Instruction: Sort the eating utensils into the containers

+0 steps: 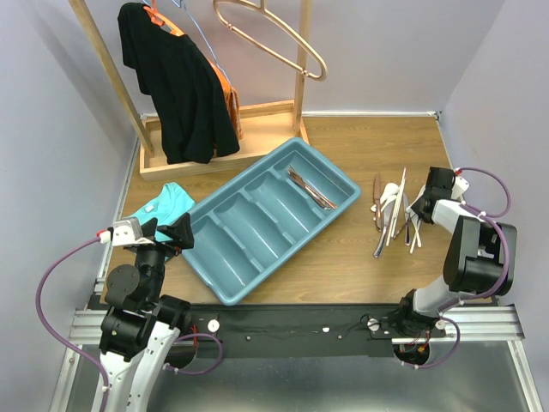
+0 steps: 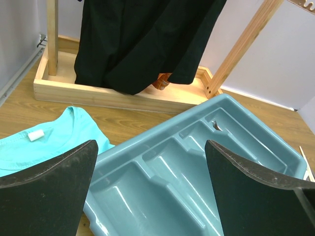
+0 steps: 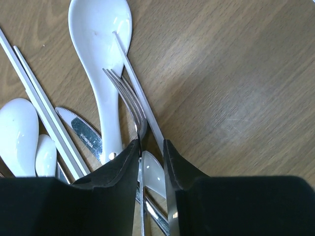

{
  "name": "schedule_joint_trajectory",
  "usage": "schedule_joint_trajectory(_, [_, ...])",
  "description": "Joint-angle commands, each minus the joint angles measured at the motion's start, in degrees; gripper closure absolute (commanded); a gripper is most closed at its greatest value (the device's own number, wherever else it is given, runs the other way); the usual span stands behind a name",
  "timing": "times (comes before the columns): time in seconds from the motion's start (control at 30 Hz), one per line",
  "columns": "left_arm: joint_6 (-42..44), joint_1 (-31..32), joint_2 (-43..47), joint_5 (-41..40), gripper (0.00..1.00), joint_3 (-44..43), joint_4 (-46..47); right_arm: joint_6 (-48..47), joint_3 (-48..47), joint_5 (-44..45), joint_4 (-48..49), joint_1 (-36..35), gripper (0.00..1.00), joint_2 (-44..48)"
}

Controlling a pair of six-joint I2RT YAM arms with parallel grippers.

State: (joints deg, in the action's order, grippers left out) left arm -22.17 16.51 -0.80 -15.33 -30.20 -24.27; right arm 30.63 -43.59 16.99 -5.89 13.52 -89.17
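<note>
The teal tray (image 1: 232, 253) lies diagonally mid-table, with coppery forks (image 1: 310, 189) in its far right compartment. Loose utensils (image 1: 395, 215) are piled to its right. My right gripper (image 1: 420, 206) is down on that pile. In the right wrist view its jaws (image 3: 151, 145) stand a narrow gap apart around a fork's neck (image 3: 125, 91), which lies against the left finger. A thin silvery stick (image 3: 140, 93) runs along the right finger. A white spoon (image 3: 101, 49), chopsticks (image 3: 44, 108) and a knife (image 3: 86, 135) lie beside them. My left gripper (image 1: 167, 230) hovers open (image 2: 151, 147) beside the tray's left end.
A folded teal cloth (image 1: 159, 206) lies left of the tray, under my left gripper. A wooden rack with a black garment (image 1: 180, 86) and a copper hanger (image 1: 274, 34) stands at the back. Walls close in on both sides.
</note>
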Motion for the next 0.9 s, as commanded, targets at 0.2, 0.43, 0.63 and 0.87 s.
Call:
schedule_joint_trajectory(0.2, [0.55,-0.08,0.18,1.09,0.01,0.14,0.28,-0.49,0.00,-0.21,0.97,0.46,0.78,0.66])
schedule_joint_trajectory(0.43, [0.46,-0.08,0.09,1.18,0.01,0.05,0.37,-1.28,0.53,-0.73,0.18,0.46,0.99,5.57])
schedule_joint_trajectory(0.63, [0.29,-0.08,-0.08,1.53,0.01,0.05,0.37,-3.03,0.35,-5.20,0.09,0.46,0.99,11.37])
schedule_joint_trajectory(0.87, [0.29,-0.08,-0.26,1.62,0.01,-0.04,0.37,-9.35,-0.26,-19.97,4.39,-1.20,0.99,16.39])
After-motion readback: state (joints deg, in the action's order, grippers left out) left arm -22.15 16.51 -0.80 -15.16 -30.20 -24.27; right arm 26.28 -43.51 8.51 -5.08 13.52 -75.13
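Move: My right fingers are already down around the metal fork, partly open at its neck; its middle lies about 3 cm back and 1 cm left of my hand, 1 cm lower. The big white spoon's middle is some 5 cm ahead and 1 cm right, the knife 3 cm back and 2 cm left, the chopstick pair level with me, 6 cm left. From my idle left hand the fork is roughly 12 cm ahead, 64 cm right and 26 cm lower. I hold my right hand nearly still while its fingers shut fully, pinching the fork by its neck, tines sticking out ahead. Then I lift it about 8 cm, up and away from the pile, drifting some 2 cm forward and left near the end as the wrist tips my fingers up roughly 15 degrees and turns a little counter-clockwise. ##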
